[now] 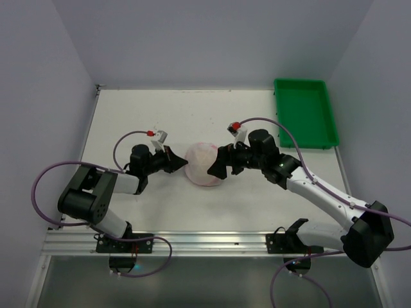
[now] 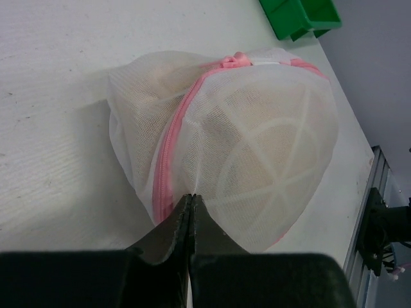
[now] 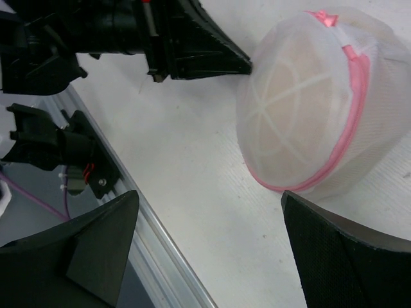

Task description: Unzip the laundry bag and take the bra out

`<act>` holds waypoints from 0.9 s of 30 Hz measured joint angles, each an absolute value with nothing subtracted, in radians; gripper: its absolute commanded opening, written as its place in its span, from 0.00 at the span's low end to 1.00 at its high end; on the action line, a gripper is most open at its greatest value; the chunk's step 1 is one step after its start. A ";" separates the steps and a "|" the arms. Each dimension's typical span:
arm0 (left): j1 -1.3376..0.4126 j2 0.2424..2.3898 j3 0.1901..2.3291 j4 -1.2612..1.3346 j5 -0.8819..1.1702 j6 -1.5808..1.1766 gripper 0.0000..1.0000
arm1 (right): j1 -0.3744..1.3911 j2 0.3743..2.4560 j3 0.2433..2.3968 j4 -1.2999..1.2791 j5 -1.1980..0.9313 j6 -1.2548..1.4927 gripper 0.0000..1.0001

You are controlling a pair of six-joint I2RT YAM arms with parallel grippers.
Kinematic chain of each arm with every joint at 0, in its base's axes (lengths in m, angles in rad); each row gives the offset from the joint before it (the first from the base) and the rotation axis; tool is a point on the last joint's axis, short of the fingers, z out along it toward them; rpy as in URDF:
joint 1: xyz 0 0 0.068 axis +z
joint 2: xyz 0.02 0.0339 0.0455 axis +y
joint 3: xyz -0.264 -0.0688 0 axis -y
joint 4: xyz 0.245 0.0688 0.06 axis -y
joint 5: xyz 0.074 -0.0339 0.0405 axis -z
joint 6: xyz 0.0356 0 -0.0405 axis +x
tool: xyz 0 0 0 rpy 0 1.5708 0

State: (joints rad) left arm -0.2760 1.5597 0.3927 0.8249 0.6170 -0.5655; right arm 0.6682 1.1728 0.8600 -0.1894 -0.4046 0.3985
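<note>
The laundry bag [image 1: 204, 164] is a round white mesh drum with a pink zip edge [image 2: 168, 151], lying mid-table. Its pink zip pull [image 2: 234, 61] sits at the top, far from both grippers. A beige-tan padded form, the bra [image 2: 263, 154], shows through the mesh. My left gripper [image 2: 191, 196] is shut, its tips pinching the mesh beside the zip at the bag's left side [image 1: 184, 162]. My right gripper [image 3: 210, 196] stands open just right of the bag [image 3: 302, 109], one fingertip [image 3: 289, 199] near the bag's pink rim, nothing between its fingers.
A green tray [image 1: 305, 112] stands at the back right of the table. The aluminium rail [image 3: 160, 256] runs along the table's near edge, well in front of my right gripper. White walls close in the left and right sides.
</note>
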 measured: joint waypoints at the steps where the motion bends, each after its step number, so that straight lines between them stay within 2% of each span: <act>1: -0.276 1.559 0.389 0.828 0.619 -0.565 0.00 | 0.668 1.177 0.863 -0.196 -0.386 0.400 0.91; 7: -0.285 1.431 0.351 0.728 0.567 -0.530 0.00 | 0.668 1.240 0.962 -0.280 -0.253 0.402 0.82; 11: -0.387 1.192 0.374 0.543 0.370 -0.441 0.00 | 0.667 1.275 1.072 -0.352 -0.174 0.400 0.79; 15: -0.506 1.058 0.442 0.409 0.216 -0.368 0.00 | 0.667 1.289 1.151 -0.399 -0.142 0.395 0.71; 23: -0.644 1.008 0.474 0.214 0.010 -0.303 0.00 | 0.667 1.396 1.283 -0.457 -0.128 0.392 0.66; 27: -0.750 1.033 0.480 0.147 -0.080 -0.350 0.00 | 0.667 1.451 1.280 -0.456 -0.154 0.400 0.66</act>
State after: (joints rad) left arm -0.7502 1.0328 0.4801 0.1471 -0.0795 -0.3504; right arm 0.6674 1.4506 1.2804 -0.4564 -0.1539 0.4004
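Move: The zip pull on the laundry bag's upper rim lies about 9 cm ahead of the open right hand, 4 cm to its left and 8 cm below. From the right hand, the bag's middle is some 3 cm ahead, 5 cm left and 10 cm lower, and the left fingertips about 4 cm ahead, 11 cm left and 10 cm lower. The left hand, already shut on the bag's left edge, has the pull some 5 cm ahead, 8 cm right and 4 cm above. Still pinching the bag's left edge at the zip, the left hand lifts about 9 cm, then draws back and sinks partway, its left side rolling up some 20 degrees and its fingers tipping up. The right hand reaches about 8 cm forward over the bag towards the zip pull, arching up before dipping, turning slightly clockwise and narrowing its fingers. ##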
